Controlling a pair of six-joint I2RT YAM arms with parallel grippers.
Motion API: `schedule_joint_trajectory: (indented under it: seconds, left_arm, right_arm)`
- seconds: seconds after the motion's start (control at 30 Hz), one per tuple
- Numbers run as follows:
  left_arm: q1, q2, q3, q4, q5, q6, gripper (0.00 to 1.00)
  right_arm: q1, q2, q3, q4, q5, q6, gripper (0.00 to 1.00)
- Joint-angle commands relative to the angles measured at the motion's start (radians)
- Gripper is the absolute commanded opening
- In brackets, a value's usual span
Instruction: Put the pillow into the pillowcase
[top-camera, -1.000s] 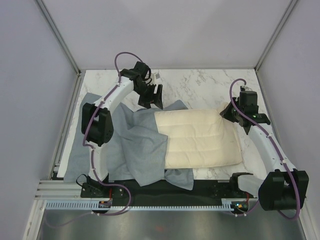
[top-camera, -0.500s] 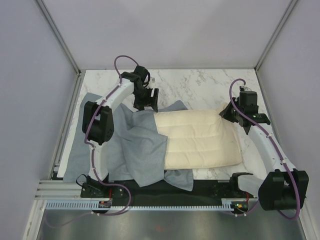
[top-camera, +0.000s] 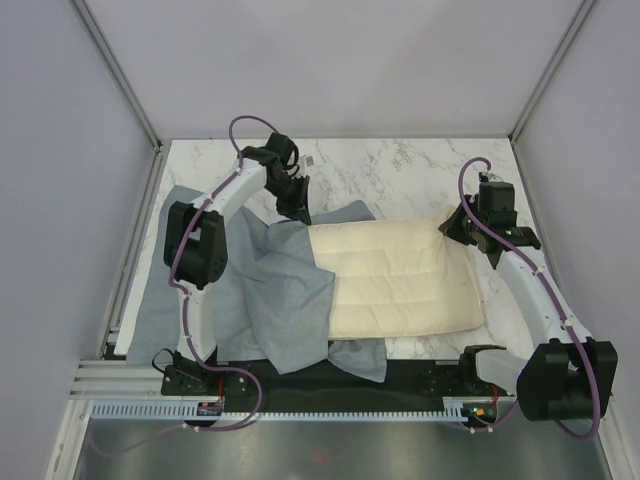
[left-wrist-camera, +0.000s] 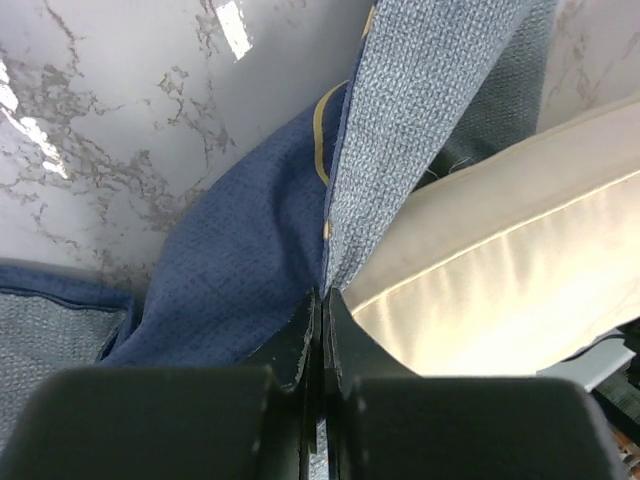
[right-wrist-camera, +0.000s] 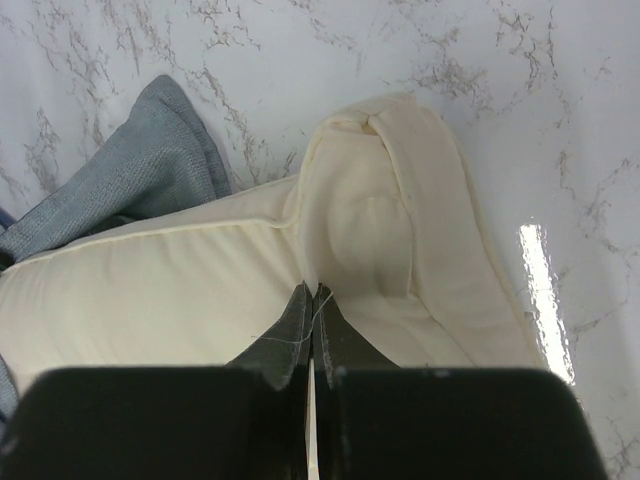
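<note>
The cream pillow (top-camera: 400, 280) lies across the middle of the table, its left end over the pillowcase (top-camera: 275, 290). The blue pillowcase is rumpled at the left, pale inner side up. My left gripper (top-camera: 297, 205) is shut on the pillowcase's far edge; in the left wrist view the fabric (left-wrist-camera: 400, 150) runs up from the closed gripper (left-wrist-camera: 322, 300) beside the pillow (left-wrist-camera: 500, 290). My right gripper (top-camera: 458, 226) is shut on the pillow's far right corner, pinching a fold of it (right-wrist-camera: 345, 230) at the gripper's tips (right-wrist-camera: 312, 292).
The marble table (top-camera: 400, 170) shows bare behind the pillow. Grey enclosure walls (top-camera: 60, 200) stand left, right and behind. A black base strip (top-camera: 420, 380) runs along the near edge under the arm mounts.
My left gripper has moved down and left, from spread above the pillowcase edge to shut on it. The right arm and pillow have not moved.
</note>
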Motion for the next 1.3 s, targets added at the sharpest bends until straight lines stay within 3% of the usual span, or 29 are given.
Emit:
schedule_joint_trajectory:
  seconds: [0.0, 0.23, 0.6, 0.7, 0.83, 0.97, 1.03, 1.07, 1.13, 1.27]
  left_arm:
    - [0.0, -0.042, 0.013, 0.032, 0.104, 0.008, 0.02]
    - [-0.042, -0.073, 0.101, 0.075, 0.157, -0.011, 0.02]
    - [-0.293, 0.011, 0.292, 0.17, 0.131, -0.135, 0.02]
    - [-0.344, 0.068, 0.378, 0.175, 0.134, -0.159, 0.02]
    - [-0.35, 0.106, 0.441, 0.173, 0.135, -0.172, 0.02]
    - [-0.347, 0.119, 0.469, 0.176, 0.074, -0.158, 0.02]
    - [-0.347, 0.122, 0.473, 0.175, 0.027, -0.149, 0.11]
    - [-0.345, 0.12, 0.472, 0.172, 0.014, -0.143, 0.29]
    - [-0.336, 0.091, 0.448, 0.158, -0.055, -0.121, 0.52]
    - [-0.333, -0.059, 0.34, 0.155, -0.274, -0.072, 0.74]
  right_arm:
    - [0.004, -0.021, 0.06, 0.048, -0.056, -0.02, 0.0]
    - [0.059, -0.06, 0.005, 0.188, -0.211, -0.009, 0.0]
    - [0.301, -0.031, -0.09, 0.449, -0.146, 0.17, 0.0]
    - [0.321, -0.026, -0.095, 0.427, -0.088, 0.193, 0.0]
    - [0.311, -0.046, -0.063, 0.279, 0.172, 0.234, 0.0]
    - [0.249, -0.093, -0.104, 0.24, 0.243, 0.334, 0.0]
    - [0.19, -0.113, -0.133, 0.24, 0.245, 0.371, 0.0]
    - [0.165, -0.113, -0.139, 0.24, 0.239, 0.396, 0.0]
    - [0.095, -0.101, -0.145, 0.237, 0.23, 0.41, 0.0]
    - [0.002, -0.066, -0.133, 0.203, 0.234, 0.402, 0.0]
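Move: Its fingers already shut on the far corner of the pillowcase mouth, the left hand has the pillow's middle about 22 cm to its right, 13 cm back and a little lower; the middle of the mouth lies some 6 cm right and 13 cm back, and the loose flap about 11 cm right and 2 cm ahead. From the right hand, already pinching the pillow's far right end, the pillowcase mouth is about 25 cm left and 11 cm back. Drawing the pinched pillowcase edge right over the pillow's far side, the left hand travels about 18 cm right while rising some 9 cm, then opens its fingers wide and lets go. The right hand keeps its pinch on the pillow, swings about 11 cm left and slightly up towards the mouth, then returns right and down to about where it began, turning some 20 degrees clockwise. ##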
